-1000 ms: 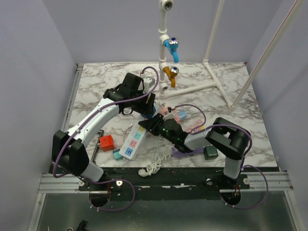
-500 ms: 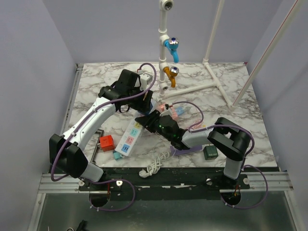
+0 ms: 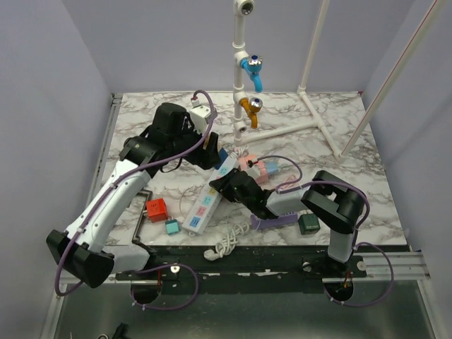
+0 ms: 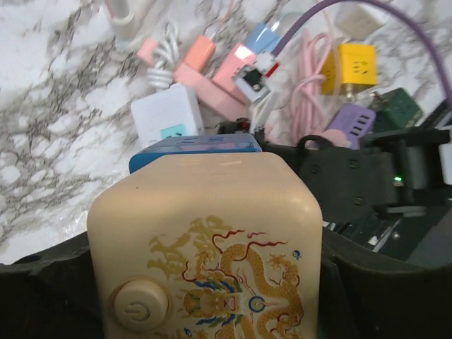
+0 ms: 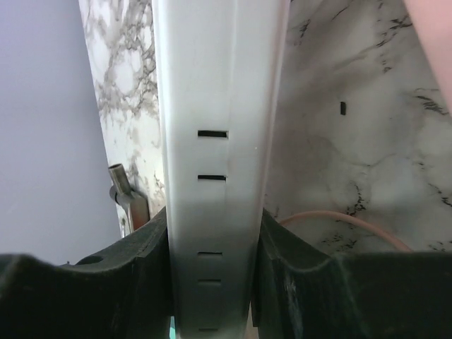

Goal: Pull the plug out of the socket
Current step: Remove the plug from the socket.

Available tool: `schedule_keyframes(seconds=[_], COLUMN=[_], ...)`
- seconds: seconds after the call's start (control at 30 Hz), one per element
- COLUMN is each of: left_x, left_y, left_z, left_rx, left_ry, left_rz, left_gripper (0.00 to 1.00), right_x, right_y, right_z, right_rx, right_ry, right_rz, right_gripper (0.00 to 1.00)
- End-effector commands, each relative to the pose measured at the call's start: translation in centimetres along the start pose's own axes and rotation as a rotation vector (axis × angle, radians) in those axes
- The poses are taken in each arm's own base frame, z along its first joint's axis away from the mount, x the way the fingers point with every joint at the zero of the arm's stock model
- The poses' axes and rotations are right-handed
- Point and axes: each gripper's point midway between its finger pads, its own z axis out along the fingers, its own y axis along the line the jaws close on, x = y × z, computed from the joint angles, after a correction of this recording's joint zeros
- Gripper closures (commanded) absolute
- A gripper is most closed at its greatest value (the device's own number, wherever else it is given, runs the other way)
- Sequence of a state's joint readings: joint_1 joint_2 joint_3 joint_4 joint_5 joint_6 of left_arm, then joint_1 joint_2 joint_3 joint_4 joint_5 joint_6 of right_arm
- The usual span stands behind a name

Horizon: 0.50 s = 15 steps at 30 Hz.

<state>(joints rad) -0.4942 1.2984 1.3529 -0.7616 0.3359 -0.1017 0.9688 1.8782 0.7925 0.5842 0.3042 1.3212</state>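
A cream cube plug (image 4: 205,240) with a dragon print and a power button fills the left wrist view, a blue face (image 4: 194,146) on its far side. My left gripper (image 4: 205,282) is shut on its sides. Just beyond it lies the end of the white socket strip (image 4: 166,116); whether the plug still touches the strip I cannot tell. From above, the left gripper (image 3: 212,150) sits at the far end of the strip (image 3: 203,205). My right gripper (image 3: 224,185) clamps the strip's middle. Its jaws press both sides of the slotted strip (image 5: 212,141).
Pink strips, cables and small plugs (image 3: 254,168) are piled right of the strip. A red cube (image 3: 156,209), a teal cube (image 3: 171,227), a green cube (image 3: 308,224) and a coiled white cable (image 3: 224,244) lie near the front edge. A pipe stand (image 3: 242,70) rises behind.
The left arm has swung left and back with the plug in its jaws. The socket strip has turned and shifted right, its far end now nearer the pink pile, still clamped by the right gripper.
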Motion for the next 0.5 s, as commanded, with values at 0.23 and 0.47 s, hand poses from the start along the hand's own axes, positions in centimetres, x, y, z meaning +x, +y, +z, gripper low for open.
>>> schedule_keyframes(seconds=[0.23,0.47], left_x=[-2.7,-1.4], left_y=[-5.7,-9.4], left_z=[-4.3,-7.8], left_rx=[0.274,0.495], left_ry=[-0.129,-0.144], left_rz=[0.160,0.338], left_gripper=[1.00,1.00], right_x=[-1.8,-2.8], right_y=[-7.9,-3.1], right_z=[-0.7,-2.2], right_rx=[0.293,0.130], right_ry=[-0.076,-0.050], right_rz=[-0.167,-0.299], right_gripper=[0.84,0.26])
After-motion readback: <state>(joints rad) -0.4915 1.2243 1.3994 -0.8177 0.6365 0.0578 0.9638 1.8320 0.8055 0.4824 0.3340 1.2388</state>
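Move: The left hand already holds the blue-and-beige plug, free of the white socket strip, whose middle lies about 13 cm back, roughly 1 cm right and 12 cm below it. The right fingers still grip this strip; its middle is some 5 cm back and 3 cm left of that hand. From the right hand, the pink block is about 7 cm ahead and 13 cm right, the red cube 5 cm back and 24 cm left, both some 5 cm lower. Up first, quickly, the left hand lifts the gripped plug about 4.5 cm, then levels off and draws it back towards the base, some 5 cm in all and slightly right, its wrist turning clockwise nearly 20 degrees. The right hand all but stays in place around the socket strip, then opens its fingers late on, shifting about 1 cm right. ##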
